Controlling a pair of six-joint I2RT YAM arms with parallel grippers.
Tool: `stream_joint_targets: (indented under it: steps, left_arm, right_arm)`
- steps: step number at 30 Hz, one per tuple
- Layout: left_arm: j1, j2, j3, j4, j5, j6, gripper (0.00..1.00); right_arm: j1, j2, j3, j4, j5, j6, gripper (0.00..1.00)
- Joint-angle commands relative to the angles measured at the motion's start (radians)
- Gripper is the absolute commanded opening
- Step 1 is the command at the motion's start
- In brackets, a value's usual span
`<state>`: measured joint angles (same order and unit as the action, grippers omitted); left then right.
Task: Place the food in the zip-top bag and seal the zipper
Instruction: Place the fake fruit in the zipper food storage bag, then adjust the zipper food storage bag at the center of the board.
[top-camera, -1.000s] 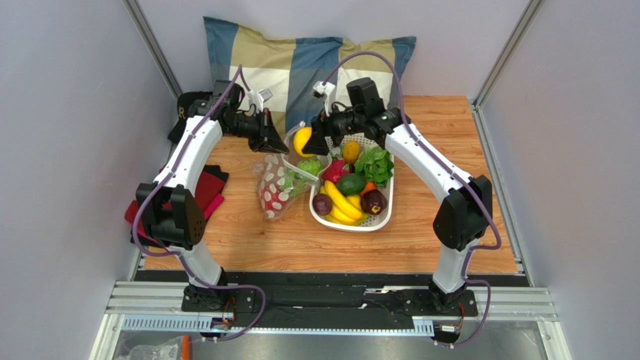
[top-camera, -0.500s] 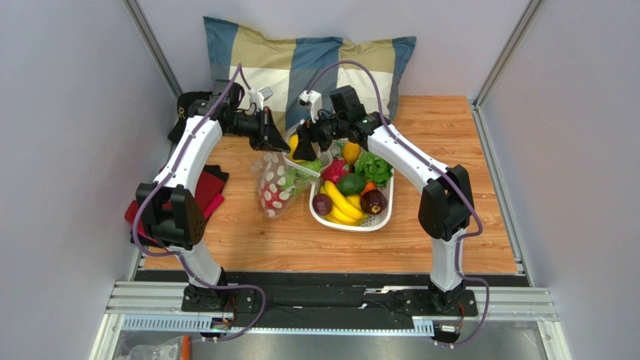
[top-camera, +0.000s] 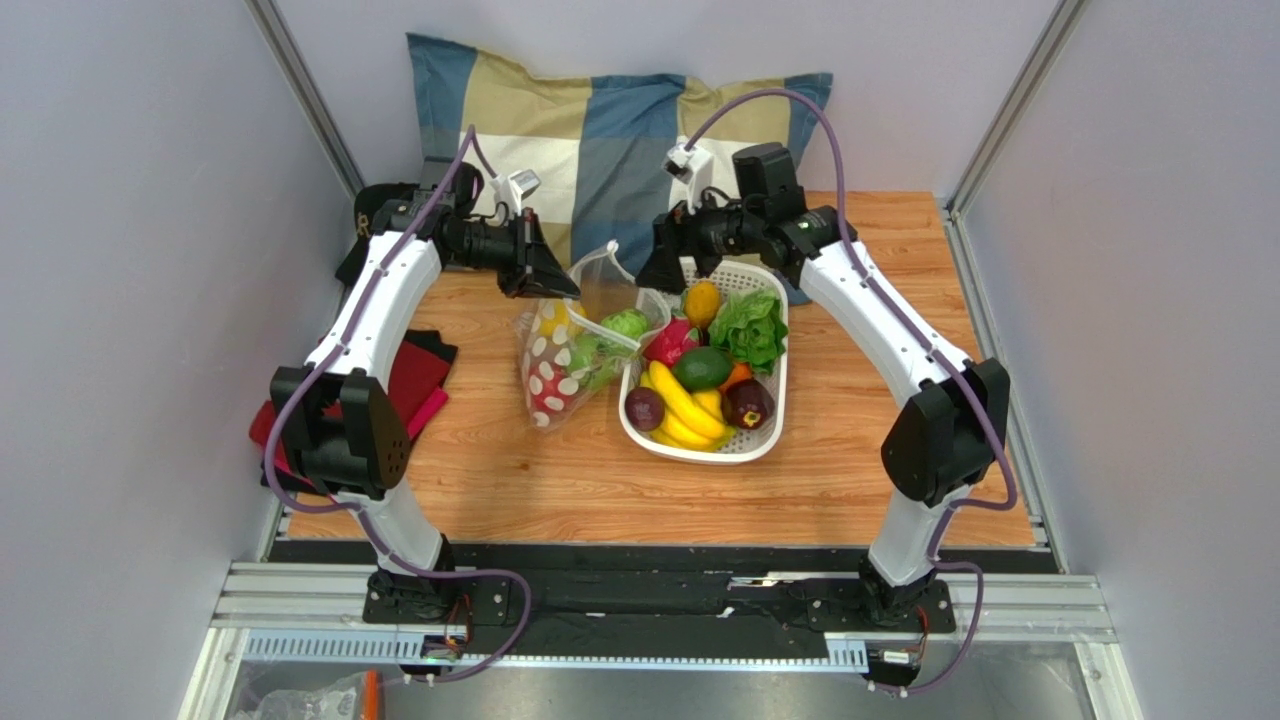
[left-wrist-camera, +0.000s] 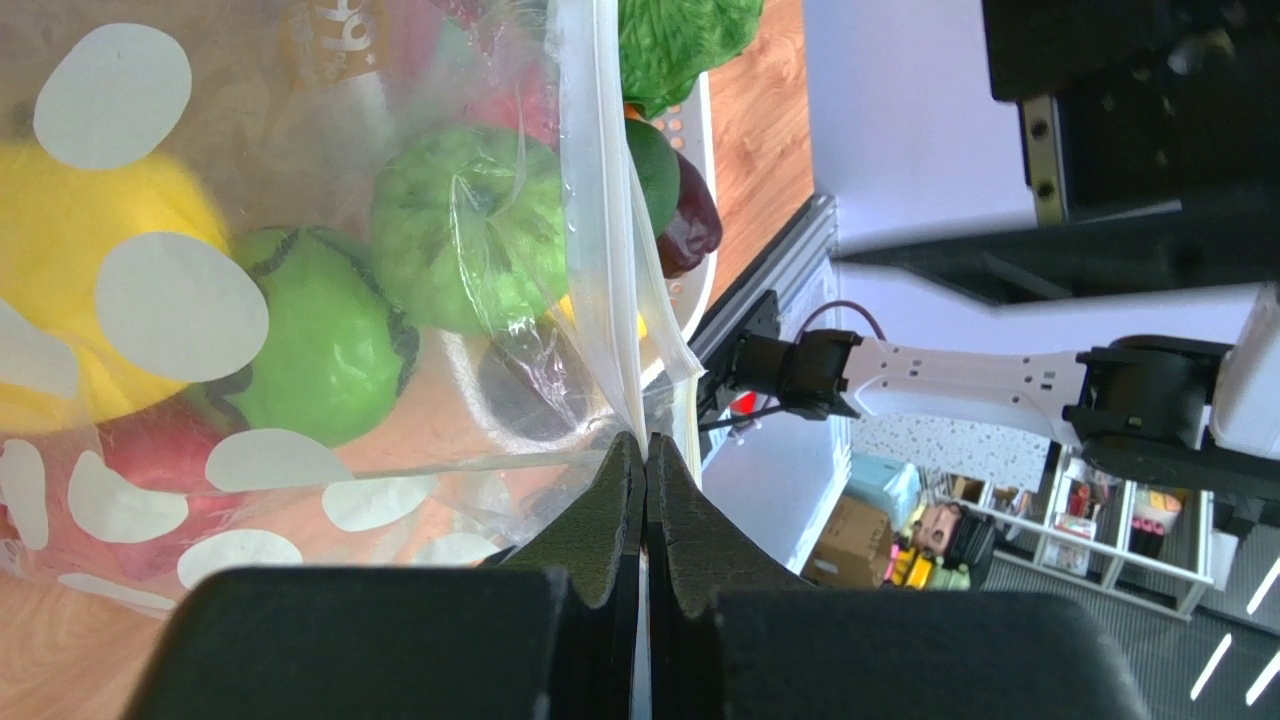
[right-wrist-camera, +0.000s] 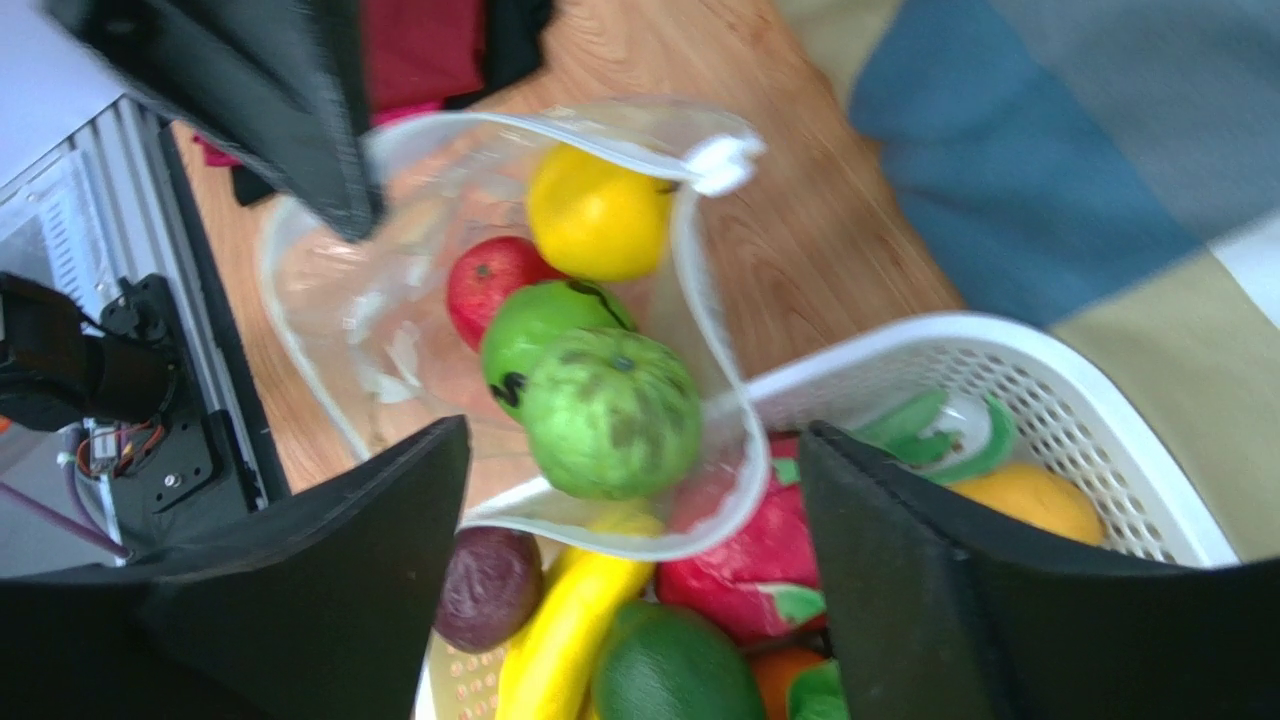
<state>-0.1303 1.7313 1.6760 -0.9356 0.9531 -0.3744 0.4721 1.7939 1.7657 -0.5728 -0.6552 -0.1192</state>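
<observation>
The zip-top bag (top-camera: 559, 372) stands open left of the basket, white spots on its lower half. My left gripper (top-camera: 559, 285) is shut on the zipper (left-wrist-camera: 601, 225) at the bag's rim, holding the mouth up. Inside the bag lie a lemon (right-wrist-camera: 598, 218), a red apple (right-wrist-camera: 496, 278) and two round green fruits (right-wrist-camera: 613, 408). My right gripper (top-camera: 649, 278) hovers open and empty above the bag's mouth and the basket's far end. The lettuce (top-camera: 748, 330) lies in the basket.
The white slotted basket (top-camera: 759, 438) holds a banana (top-camera: 684, 405), an avocado (top-camera: 702, 368), dark purple fruits (top-camera: 747, 402) and other toy food. A checked pillow (top-camera: 601, 128) lies at the back. Red cloth (top-camera: 413, 383) sits by the left arm.
The right gripper carried the lemon over the bag, let it drop inside, then drew back to the right and opened wider. The left gripper kept its hold on the rim.
</observation>
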Motion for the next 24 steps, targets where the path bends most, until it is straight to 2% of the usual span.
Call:
stream_joint_targets:
  steps: [1,2,7,10,12,13,14,15,16,19,20,24]
  left_arm:
    - [0.004,-0.027,0.017,0.035,0.046,-0.015,0.0]
    - [0.004,-0.026,0.018,0.034,0.046,-0.015,0.0]
    - [0.004,-0.03,0.024,0.026,0.038,-0.006,0.0]
    - [0.004,-0.033,0.027,0.015,0.03,0.003,0.0]
    - [0.004,-0.033,0.027,0.011,0.027,0.006,0.0]
    - [0.004,-0.035,0.028,0.006,0.026,0.015,0.0]
    - [0.006,-0.035,0.033,-0.014,0.015,0.023,0.0]
    - [0.008,-0.035,0.043,-0.029,0.004,0.038,0.0]
    - [0.008,-0.039,0.048,-0.043,-0.013,0.051,0.0]
    - [0.012,-0.065,0.044,-0.095,-0.153,0.12,0.0]
    - [0.012,-0.088,0.036,-0.109,-0.28,0.146,0.0]
    - [0.014,-0.131,0.004,-0.132,-0.584,0.199,0.0]
  right_arm:
    - [-0.043,0.056,-0.008,-0.097,0.014,0.038,0.77]
    - [-0.044,0.082,0.0,-0.111,0.017,0.038,0.73]
    - [-0.044,0.14,0.012,-0.147,0.028,0.044,0.68]
    - [-0.047,0.174,0.026,-0.191,0.008,0.043,0.61]
    - [-0.046,0.182,0.026,-0.213,-0.03,0.046,0.5]
    - [-0.044,0.182,0.028,-0.216,-0.049,0.049,0.4]
    - [-0.046,0.176,0.029,-0.219,-0.088,0.055,0.19]
    - [-0.044,0.17,0.032,-0.217,-0.11,0.062,0.07]
    - [-0.047,0.144,0.035,-0.214,-0.127,0.073,0.0]
    - [-0.043,0.069,0.018,-0.136,-0.199,0.113,0.0]
    - [-0.033,0.046,0.012,-0.078,-0.207,0.146,0.0]
    - [0.008,-0.007,0.037,-0.044,-0.205,0.178,0.0]
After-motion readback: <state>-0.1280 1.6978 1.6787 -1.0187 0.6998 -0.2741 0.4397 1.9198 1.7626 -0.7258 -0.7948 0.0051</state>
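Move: The nearest corner of the open zip-top bag's rim lies about 11 cm below the empty right hand, 1 cm back and 2 cm to its right. From that hand the zipper slider is 6 cm ahead, 5 cm left and 7 cm down; the green tomato in the bag is 4 cm left, 1 cm back; the dragon fruit is 3 cm back, 3 cm right, both some 17 cm below. From the left hand the rim corner is about 12 cm right, level ahead, 9 cm lower. The right fingers pinch shut on the right-hand corner of the bag's rim: after a small swing to the right, the right hand sinks some 11 cm, rolling about 20 degrees with its forward side going down, then climbs about 5 cm, easing back and slightly left with the rim held. The left hand, still gripping its end of the rim, stays put until the end, then pulls about 3 cm left and a little down. ##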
